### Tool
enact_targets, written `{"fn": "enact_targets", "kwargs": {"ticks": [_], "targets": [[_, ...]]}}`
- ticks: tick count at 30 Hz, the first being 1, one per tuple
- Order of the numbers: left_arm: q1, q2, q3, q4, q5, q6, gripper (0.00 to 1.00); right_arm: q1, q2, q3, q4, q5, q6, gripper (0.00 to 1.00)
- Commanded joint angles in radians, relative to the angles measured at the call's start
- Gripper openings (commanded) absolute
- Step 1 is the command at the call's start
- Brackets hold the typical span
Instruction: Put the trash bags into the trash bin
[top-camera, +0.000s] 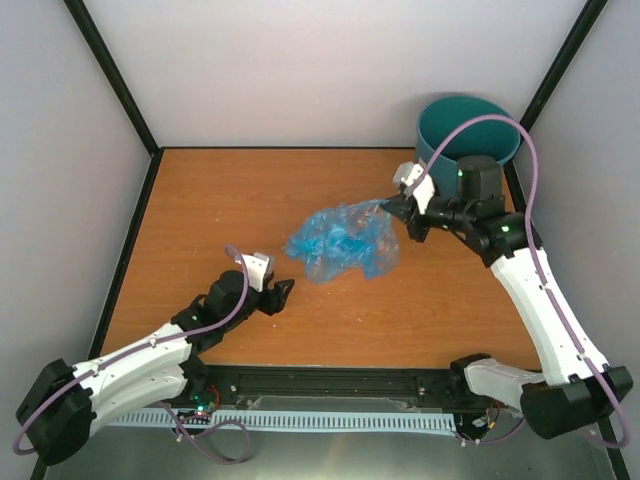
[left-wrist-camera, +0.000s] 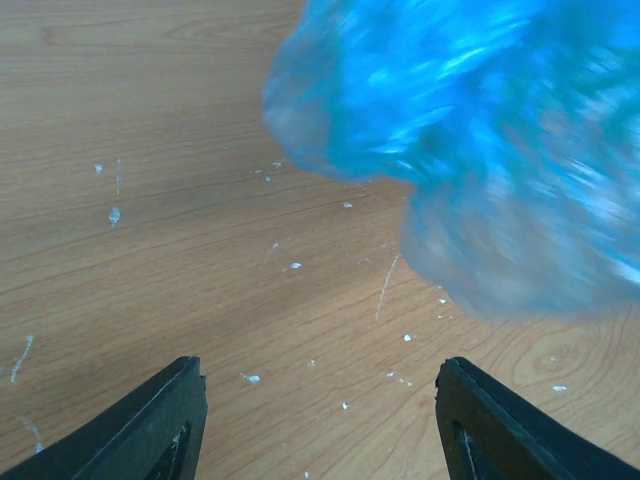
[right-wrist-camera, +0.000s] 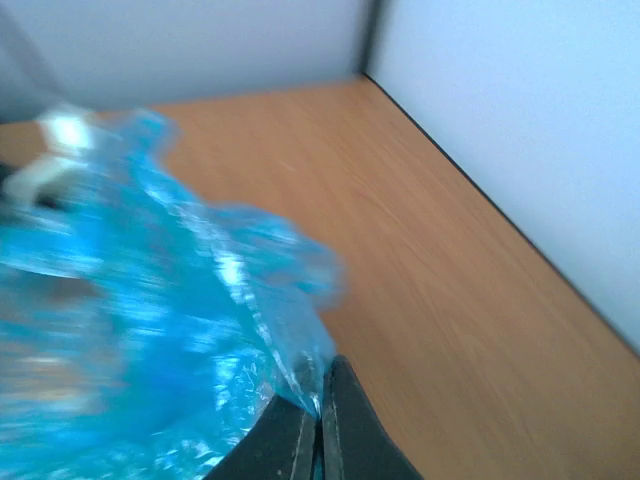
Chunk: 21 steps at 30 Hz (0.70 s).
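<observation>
The trash bag (top-camera: 343, 240) is a crumpled, glossy light-blue film in the middle of the table; it also fills the upper right of the left wrist view (left-wrist-camera: 470, 130) and the left of the right wrist view (right-wrist-camera: 130, 300). My right gripper (top-camera: 400, 212) is shut on the bag's right edge, with film pinched between its closed fingers (right-wrist-camera: 321, 415). My left gripper (top-camera: 283, 293) stands open just short of the bag's near-left side, nothing between its fingers (left-wrist-camera: 170, 415). The dark teal trash bin (top-camera: 468, 135) stands in the far right corner, behind the right arm.
Black frame posts and pale walls close in the wooden table (top-camera: 220, 200) on three sides. Small white flecks (left-wrist-camera: 295, 265) dot the wood under the left gripper. The right arm's cable (top-camera: 530, 200) loops over the bin.
</observation>
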Motion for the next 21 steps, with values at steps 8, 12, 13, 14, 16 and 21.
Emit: {"fn": "enact_targets", "kwargs": {"ticks": [8,12,13,14,16,21], "targets": [[-0.008,-0.028,-0.008,0.002,-0.040,-0.012,0.64,-0.186,0.133,-0.393,0.106,0.152,0.144,0.03],[-0.008,-0.025,-0.003,-0.004,-0.060,-0.003,0.64,-0.186,-0.003,-0.505,0.135,0.161,0.103,0.03],[-0.008,-0.028,-0.001,-0.008,-0.061,-0.004,0.64,-0.186,-0.037,-0.523,0.135,0.151,0.100,0.03],[-0.008,-0.039,-0.001,-0.009,-0.050,-0.002,0.64,-0.186,-0.069,-0.539,0.135,0.136,0.094,0.03],[-0.008,-0.076,-0.008,0.004,-0.010,0.000,0.63,-0.186,-0.126,-0.559,0.144,0.106,0.082,0.03],[-0.011,-0.116,0.075,-0.038,0.288,-0.064,0.59,-0.186,-0.212,-0.572,0.185,0.054,0.097,0.03]]}}
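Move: The trash bag hangs pinched in the right fingers. Its bulk is some 9 cm to the left, about 3 cm back and 10 cm below them. The bin's middle is roughly 27 cm ahead of the right hand, 22 cm to its right and 20 cm lower. The open left gripper waits about 18 cm left of it, 2 cm back and 22 cm lower. From the left gripper, the bag is about 12 cm right, 2 cm ahead and 12 cm above. Still pinching the bag by its edge, the right hand whips it fast down towards the table. It swings about 9 cm forward and 8 cm right, then sweeps back as far while sinking some 23 cm in all, turning about 20 degrees clockwise. It then rises about 6 cm. The open left hand holds nearly still, then lifts about 2 cm, close to the bag. ##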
